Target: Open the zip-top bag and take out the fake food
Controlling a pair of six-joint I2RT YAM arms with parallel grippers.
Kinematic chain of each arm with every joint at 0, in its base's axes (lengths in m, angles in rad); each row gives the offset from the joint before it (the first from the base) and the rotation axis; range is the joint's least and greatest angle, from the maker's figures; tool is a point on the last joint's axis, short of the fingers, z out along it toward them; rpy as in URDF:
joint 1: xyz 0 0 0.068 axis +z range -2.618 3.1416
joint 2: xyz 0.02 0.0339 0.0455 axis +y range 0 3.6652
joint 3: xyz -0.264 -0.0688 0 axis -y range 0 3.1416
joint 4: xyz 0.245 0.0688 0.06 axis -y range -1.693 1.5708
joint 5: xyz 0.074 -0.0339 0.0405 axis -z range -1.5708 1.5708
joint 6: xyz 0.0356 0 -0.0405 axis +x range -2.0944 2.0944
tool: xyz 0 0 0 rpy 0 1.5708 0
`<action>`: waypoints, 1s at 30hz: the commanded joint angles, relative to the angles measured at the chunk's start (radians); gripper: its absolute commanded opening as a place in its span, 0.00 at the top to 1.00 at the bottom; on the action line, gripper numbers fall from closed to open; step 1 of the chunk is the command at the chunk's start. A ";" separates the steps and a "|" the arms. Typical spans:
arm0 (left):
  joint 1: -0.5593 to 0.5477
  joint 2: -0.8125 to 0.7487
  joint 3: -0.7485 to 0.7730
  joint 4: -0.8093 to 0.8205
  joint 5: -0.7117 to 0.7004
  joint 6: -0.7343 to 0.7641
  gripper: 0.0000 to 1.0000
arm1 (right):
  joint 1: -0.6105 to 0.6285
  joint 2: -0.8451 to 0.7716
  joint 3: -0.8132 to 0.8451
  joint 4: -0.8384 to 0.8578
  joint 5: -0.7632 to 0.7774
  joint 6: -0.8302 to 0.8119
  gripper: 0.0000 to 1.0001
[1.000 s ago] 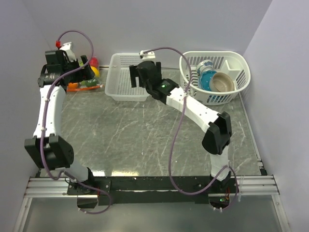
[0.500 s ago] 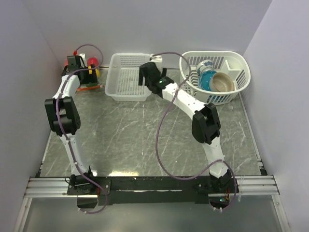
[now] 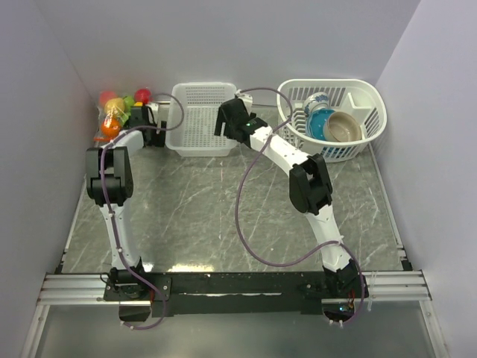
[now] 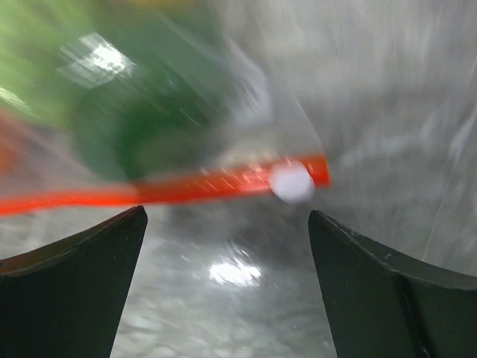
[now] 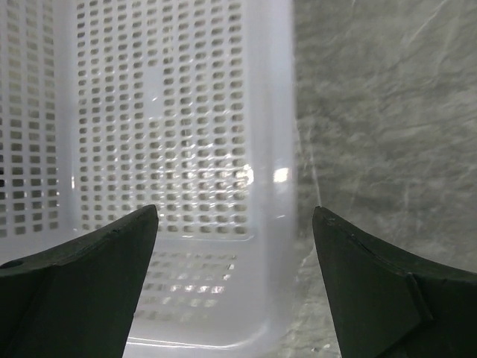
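Observation:
The zip-top bag [image 3: 112,119] lies at the back left corner of the table, clear, with the fake food [image 3: 118,104] inside: red, green, yellow and orange fruits. My left gripper [image 3: 146,116] sits just right of the bag, open and holding nothing. The left wrist view is blurred. There the bag's orange-red zip strip [image 4: 186,186] and its white slider [image 4: 291,181] lie just beyond my left gripper [image 4: 227,216], and a green fruit [image 4: 149,127] shows behind the strip. My right gripper [image 3: 226,121] hovers open over the right wall of the white slotted basket [image 5: 164,149], gripping nothing [image 5: 235,212].
The white rectangular slotted basket [image 3: 195,142] stands at the back middle. A round white basket [image 3: 373,127] at the back right holds a blue dish [image 3: 319,119] and a tan dish [image 3: 344,128]. Walls close in the left, back and right sides.
My left arm has swung its gripper from over the bag to the bag's right side, uncovering the fruits. My right arm has stretched further, its gripper shifting slightly right along the basket.

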 commanded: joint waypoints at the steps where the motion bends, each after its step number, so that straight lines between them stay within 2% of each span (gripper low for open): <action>1: -0.004 -0.046 -0.053 0.116 -0.083 0.062 0.03 | -0.001 -0.003 -0.027 0.011 -0.046 0.037 0.10; 3: -0.002 -0.037 -0.055 0.136 -0.094 0.067 0.03 | 0.000 0.000 -0.042 0.011 -0.051 0.045 0.12; 6: -0.002 -0.027 -0.046 0.156 -0.110 0.067 0.03 | 0.000 -0.012 -0.082 0.031 -0.062 0.049 0.24; 10: -0.005 -0.039 -0.036 0.209 -0.133 0.076 0.02 | 0.002 -0.027 -0.134 0.054 -0.076 0.051 0.34; 15: -0.011 -0.090 -0.073 0.260 -0.132 0.142 0.02 | 0.002 -0.029 -0.156 0.057 -0.080 0.053 0.48; 20: -0.011 -0.142 -0.184 0.364 -0.116 0.200 0.01 | 0.000 -0.046 -0.193 0.068 -0.082 0.051 0.62; 24: -0.007 -0.089 -0.144 0.371 -0.153 0.213 0.09 | 0.003 -0.069 -0.209 0.047 -0.077 0.048 0.77; 27: -0.007 -0.053 -0.119 0.412 -0.167 0.217 0.16 | 0.002 -0.130 -0.312 0.048 -0.063 0.043 0.85; 28: -0.007 -0.044 -0.106 0.412 -0.172 0.220 0.23 | 0.003 -0.151 -0.343 0.050 -0.054 0.043 0.85; 30: -0.007 -0.004 -0.052 0.394 -0.176 0.220 0.29 | 0.003 -0.225 -0.445 0.054 -0.040 0.056 0.86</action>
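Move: The right hand hangs over the white basket's near right corner; the rim stretch it goes for is about 5 cm below and 1 cm back, with the basket's middle some 13 cm left and 3 cm ahead, and the dish rack roughly 34 cm right and 3 cm ahead. For the left hand, the bag's red zip edge is centred about 2 cm ahead, 6 cm left and 2 cm below, its white slider 3 cm ahead and 3 cm right, the orange 6 cm ahead and 11 cm left. The right hand sinks about 5 cm and eases back with its fingers tipping slightly further down, shuts them across the white basket's right rim so that the wall is pinched between them, and then draws back another 2 cm, dragging the basket towards the robot. Meanwhile the left hand, after a small dip, rises some 4 cm off the bag's zip edge while shifting 3 cm left, its left side rolling up and its fingers tilting up to point more forward, and begins to narrow its wide-open fingers. ##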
